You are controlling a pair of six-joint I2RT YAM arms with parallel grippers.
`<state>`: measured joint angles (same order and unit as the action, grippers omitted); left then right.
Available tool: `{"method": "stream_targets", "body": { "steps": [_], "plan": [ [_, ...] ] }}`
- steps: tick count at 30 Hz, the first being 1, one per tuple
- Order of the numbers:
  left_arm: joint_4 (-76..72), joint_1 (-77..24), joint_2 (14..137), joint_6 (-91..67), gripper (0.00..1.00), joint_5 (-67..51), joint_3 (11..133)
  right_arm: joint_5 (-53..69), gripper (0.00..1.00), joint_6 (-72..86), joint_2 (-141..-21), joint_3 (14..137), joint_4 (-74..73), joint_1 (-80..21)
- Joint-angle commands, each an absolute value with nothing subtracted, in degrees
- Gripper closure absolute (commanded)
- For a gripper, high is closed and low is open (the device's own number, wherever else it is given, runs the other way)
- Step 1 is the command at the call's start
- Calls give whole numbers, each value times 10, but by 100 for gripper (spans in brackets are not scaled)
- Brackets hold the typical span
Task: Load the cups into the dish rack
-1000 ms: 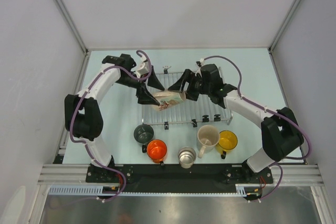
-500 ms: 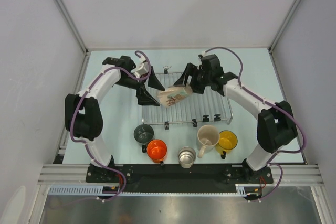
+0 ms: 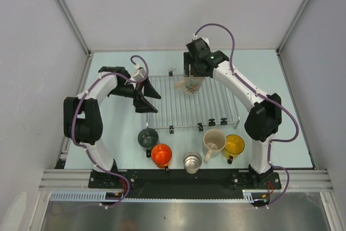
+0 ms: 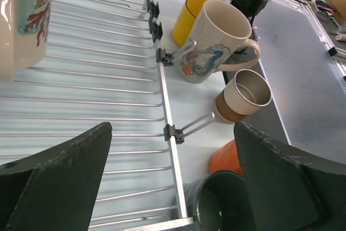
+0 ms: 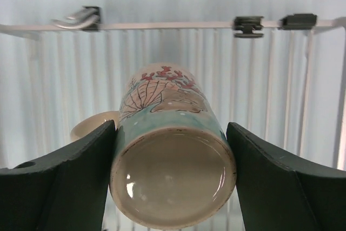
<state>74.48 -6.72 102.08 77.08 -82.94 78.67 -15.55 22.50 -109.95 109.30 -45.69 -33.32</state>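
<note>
My right gripper (image 3: 190, 79) is shut on a cream cup painted with coral and shells (image 3: 191, 86), and holds it over the back part of the dish rack (image 3: 216, 101). In the right wrist view the cup's base (image 5: 173, 179) faces the camera between the two fingers, mouth toward the rack's bars (image 5: 270, 79), handle to the left. My left gripper (image 3: 145, 100) stands open and empty at the rack's left edge. Five cups stand in front of the rack: dark grey-green (image 3: 147, 137), orange (image 3: 161, 154), steel (image 3: 192, 161), cream (image 3: 213, 142) and yellow (image 3: 234, 144).
The left wrist view looks along the rack's front rail (image 4: 165, 96) with its black clips. The cream cup (image 4: 216, 41), yellow cup (image 4: 189, 13) and steel cup (image 4: 246, 94) stand just beyond it. White walls enclose the table.
My left gripper has opened slightly wider and drawn back a little to the left, away from the painted cup. The right arm has carried the cup to the rack's back and turned it mouth down.
</note>
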Motion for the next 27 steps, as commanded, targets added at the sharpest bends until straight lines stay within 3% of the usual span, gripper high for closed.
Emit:
{"method": "stream_targets", "body": {
  "steps": [1,27],
  "plan": [
    [744,-60,973,792,0,-985,753,-277,100,195,-1133,1148,-516,-336],
    [744,-54,997,839,0,-983,686,-280,100,188,-1167,1161,-523,-256]
  ]
}}
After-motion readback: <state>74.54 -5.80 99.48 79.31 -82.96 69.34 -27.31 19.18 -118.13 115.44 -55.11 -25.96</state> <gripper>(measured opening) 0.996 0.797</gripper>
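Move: The right hand, already holding the patterned cup, has the rack's far-right spot about 10 cm to its right, 2 cm ahead and 10 cm below. The paired black clips on the far rail are roughly 9 cm right and 5 ahead of it; the wire hook is 9 cm left and 5 ahead. From the empty left hand, that spot is some 26 cm right and 9 cm ahead. Right hand carries the held cup about 10 cm right and down, towards rack's far-right corner; left draws back. ##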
